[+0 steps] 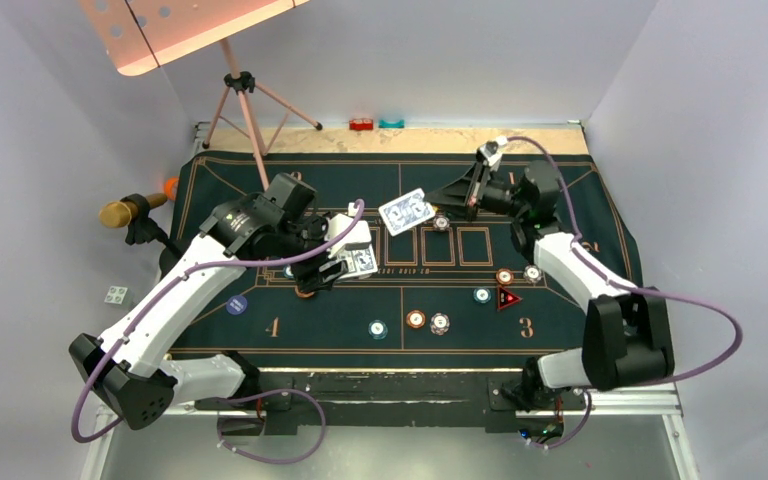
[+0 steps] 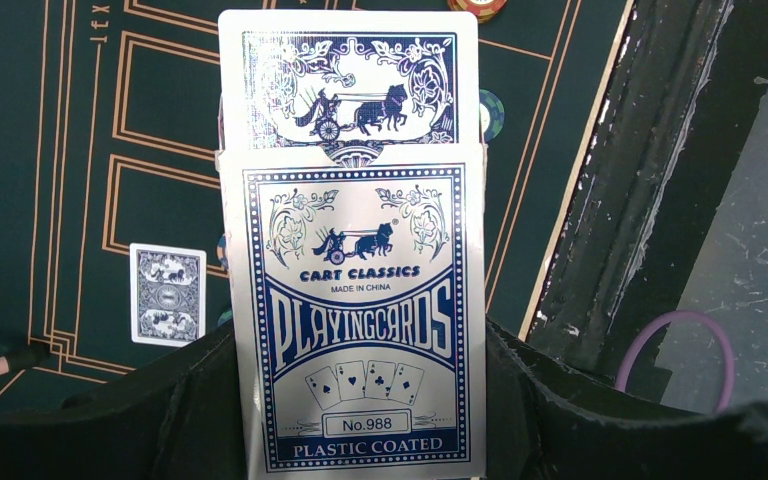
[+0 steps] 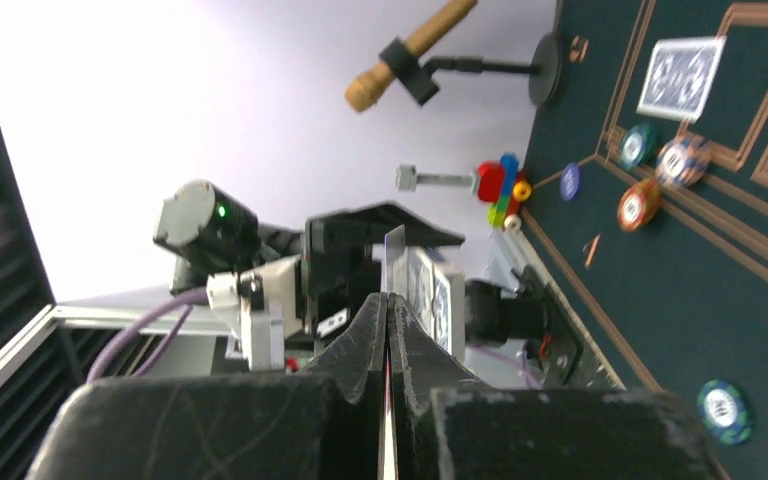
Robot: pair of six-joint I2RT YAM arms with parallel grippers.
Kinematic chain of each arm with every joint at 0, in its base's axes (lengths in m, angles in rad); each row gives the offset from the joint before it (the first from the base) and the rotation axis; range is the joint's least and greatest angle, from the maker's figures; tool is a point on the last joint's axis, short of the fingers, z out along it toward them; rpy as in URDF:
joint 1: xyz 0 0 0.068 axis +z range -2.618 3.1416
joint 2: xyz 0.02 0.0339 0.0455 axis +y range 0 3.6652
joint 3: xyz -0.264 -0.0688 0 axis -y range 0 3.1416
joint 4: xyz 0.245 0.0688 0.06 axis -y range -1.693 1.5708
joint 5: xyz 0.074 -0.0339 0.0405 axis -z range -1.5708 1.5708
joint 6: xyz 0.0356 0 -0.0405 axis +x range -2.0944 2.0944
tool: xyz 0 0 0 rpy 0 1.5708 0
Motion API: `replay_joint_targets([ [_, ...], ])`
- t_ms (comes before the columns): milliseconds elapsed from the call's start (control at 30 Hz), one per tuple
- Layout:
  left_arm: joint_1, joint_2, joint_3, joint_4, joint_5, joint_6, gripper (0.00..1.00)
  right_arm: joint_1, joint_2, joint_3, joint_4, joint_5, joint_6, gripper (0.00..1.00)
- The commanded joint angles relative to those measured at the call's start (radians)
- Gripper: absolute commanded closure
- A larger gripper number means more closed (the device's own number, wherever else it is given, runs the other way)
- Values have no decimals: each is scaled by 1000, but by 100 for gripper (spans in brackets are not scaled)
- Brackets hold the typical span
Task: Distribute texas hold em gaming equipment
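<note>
My left gripper (image 1: 353, 255) (image 2: 355, 400) is shut on a blue-and-white playing card box (image 2: 355, 320). The deck (image 2: 350, 90) sticks out of the box's open top. My right gripper (image 1: 447, 200) (image 3: 388, 310) is shut on a single playing card (image 1: 407, 212), held above the mat's middle boxes and seen edge-on (image 3: 394, 260) in the right wrist view. Another card (image 2: 167, 293) (image 3: 682, 78) lies face down on the green mat (image 1: 560, 320). Striped chips lie at the near middle: teal (image 1: 377, 328), orange (image 1: 416, 319), white-red (image 1: 440, 323). A red triangle marker (image 1: 507, 298) and a blue disc (image 1: 237, 305) also lie on the mat.
A microphone on a stand (image 1: 130, 210) and a tripod (image 1: 245, 100) stand at the left and back left. Small red (image 1: 361, 124) and teal (image 1: 391, 123) blocks sit at the table's far edge. More chips (image 1: 504, 276) lie near the right arm.
</note>
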Motion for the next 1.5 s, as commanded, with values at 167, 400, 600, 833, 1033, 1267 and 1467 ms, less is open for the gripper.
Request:
replay_joint_targets([
  [167,3,-28,18,25,39,-13,100,-117,302,311,-133,143,-231,100],
  [400,3,-50,11,17,42,-11,100,-161,557,522,-337,331,-416,100],
  [600,3,-57,10,17,48,-11,100,-201,681,652,-441,427,-502,100],
  [833,3,-63,4,15,46,-9,100,-215,740,721,-572,583,-550,100],
  [1033,3,-68,1,13,42,-5,100,-212,749,713,-645,733,-580,100],
  [1267,3,-67,-1,13,47,-7,100,-187,771,766,-767,787,-639,83],
  [1467,3,-71,-1,6,47,-7,100,-178,720,760,-808,851,-670,61],
])
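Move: The card pinched in the right hand is bound for bare felt about 27 cm ahead of that hand, 10 cm to its right and some 28 cm below. Chips edge the spot on its near side: from the hand, the yellow button is 21 cm ahead, 4 cm right; the green chip 20 ahead, 9 right; the orange chip 20 ahead, 14 right. From the left hand the spot lies about 37 cm ahead, 29 cm right, 21 cm below. The single card, still pinched in the right fingertips, is carried forward past the chips some 25 cm, then steeply down about 23 cm and 15 cm to the right. The fingers, pointing left at first, swing clockwise and tip down to point forward and down at roughly 45 degrees; as the hand sinks slowly at the end they open about a third and let go of the card. ##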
